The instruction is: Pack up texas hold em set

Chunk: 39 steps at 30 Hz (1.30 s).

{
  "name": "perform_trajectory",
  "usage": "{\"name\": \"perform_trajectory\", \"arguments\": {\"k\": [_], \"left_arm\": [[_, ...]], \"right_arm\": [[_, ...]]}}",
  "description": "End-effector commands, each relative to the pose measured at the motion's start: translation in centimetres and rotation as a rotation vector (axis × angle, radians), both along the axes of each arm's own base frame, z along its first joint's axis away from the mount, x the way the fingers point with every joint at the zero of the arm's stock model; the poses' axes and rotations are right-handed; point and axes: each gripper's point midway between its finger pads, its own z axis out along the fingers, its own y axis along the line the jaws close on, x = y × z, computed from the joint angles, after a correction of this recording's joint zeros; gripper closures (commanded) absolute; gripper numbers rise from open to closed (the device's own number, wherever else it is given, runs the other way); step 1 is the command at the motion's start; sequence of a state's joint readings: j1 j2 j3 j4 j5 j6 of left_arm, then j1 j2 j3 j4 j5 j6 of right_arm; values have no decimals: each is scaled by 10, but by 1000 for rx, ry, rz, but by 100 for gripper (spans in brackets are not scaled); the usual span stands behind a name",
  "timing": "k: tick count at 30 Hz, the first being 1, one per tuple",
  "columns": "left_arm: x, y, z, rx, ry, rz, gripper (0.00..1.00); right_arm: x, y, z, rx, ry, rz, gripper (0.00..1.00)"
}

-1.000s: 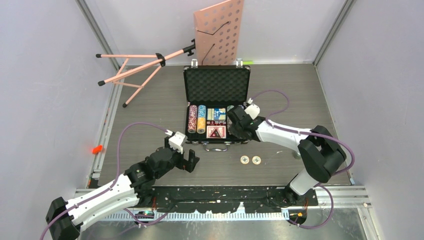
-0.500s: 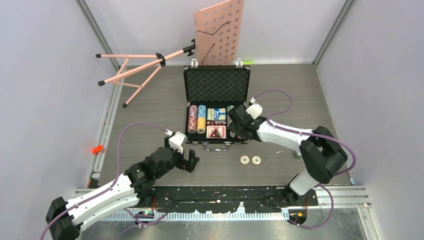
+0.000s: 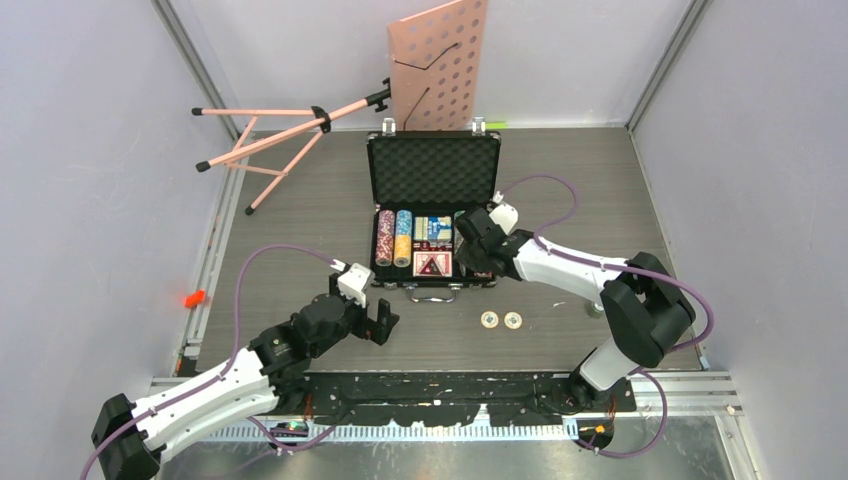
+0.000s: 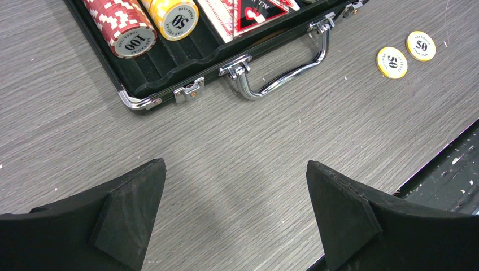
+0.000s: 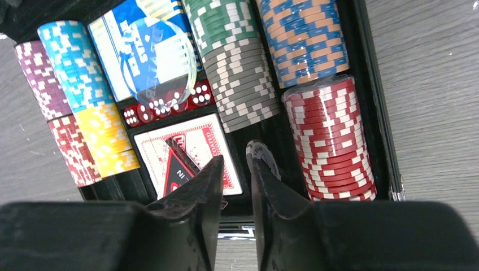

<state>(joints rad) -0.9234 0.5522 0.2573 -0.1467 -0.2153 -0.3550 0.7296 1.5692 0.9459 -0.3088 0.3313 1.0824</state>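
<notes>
The black briefcase [image 3: 433, 170] lies open mid-table with its foam lid raised. Its tray [image 4: 169, 73] holds rows of poker chips [image 5: 327, 135], two card decks [image 5: 195, 149] and small red dice [image 5: 169, 107]. My right gripper [image 3: 472, 258] hangs over the tray's right side. Its jaws [image 5: 236, 161] stand a narrow gap apart with nothing between them, and a grey chip [image 5: 261, 158] stands on edge at the right fingertip, in the empty slot below the grey row. My left gripper [image 3: 380, 325] hovers wide open [image 4: 236, 169] over bare table before the handle [image 4: 282, 79]. Two yellow chips [image 3: 500, 320] lie outside the case.
A pink music stand [image 3: 440, 60] leans behind the case, its tripod legs [image 3: 270, 140] stretching left along the table. A small orange object [image 3: 194, 298] sits at the left edge. Grey walls close in on both sides.
The right gripper's jaws have parted a little and the gripper has stayed over about the same spot. The left arm has not moved.
</notes>
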Motion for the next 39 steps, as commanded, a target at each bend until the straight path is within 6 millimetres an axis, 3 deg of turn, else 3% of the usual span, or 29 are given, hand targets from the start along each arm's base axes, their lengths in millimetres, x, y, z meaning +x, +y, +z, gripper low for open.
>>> {"name": "perform_trajectory", "arguments": {"k": [1,9,17,26,33,36,39], "left_arm": [[4,-7,15,-41,-41,-9,1],[5,-7,14,-37,-39,-7,0],[5,-7,14,-36,-38,-8,0],[5,-7,14,-35,-39,-9,0],[4,-7,14,-34,-38,-10,0],[4,-7,14,-36,-38,-11,0],[4,-8,14,-35,-39,-12,0]], "right_arm": [[0,7,12,-18,-5,71,74],[-7,-3,2,-163,65,173,79],[-14,3,-11,-160,112,222,78],[-14,4,7,-151,94,237,67],[-21,4,-3,-195,159,293,81],[-26,-1,-10,-221,186,299,96],[-31,-4,-18,-233,212,318,100]]}}
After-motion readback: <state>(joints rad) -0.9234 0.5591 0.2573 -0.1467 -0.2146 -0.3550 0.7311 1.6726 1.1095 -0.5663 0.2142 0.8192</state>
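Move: The loose white-faced grey chip stands on edge in the empty end of the grey row, about 2 cm ahead of the right hand, 2 cm to its right and 3 cm below. At that height, the grey chip row is some 6 cm ahead and 2 cm right, the red chip stack about 2 cm ahead and 6 cm right, the red card deck about 2 cm ahead and 5 cm left. From the left hand the chip is about 13 cm ahead, 18 cm right and 6 cm lower. Back towards the case's front edge by about 2.5 cm, the right hand first dips some 2 cm, then eases up a little. Its wrist turns counter-clockwise about 15 degrees and tips steeper, with the fingertips starting close against the loose chip. The part-open fingers narrow, spread slightly, then shut on nothing just short of and left of the chip. ##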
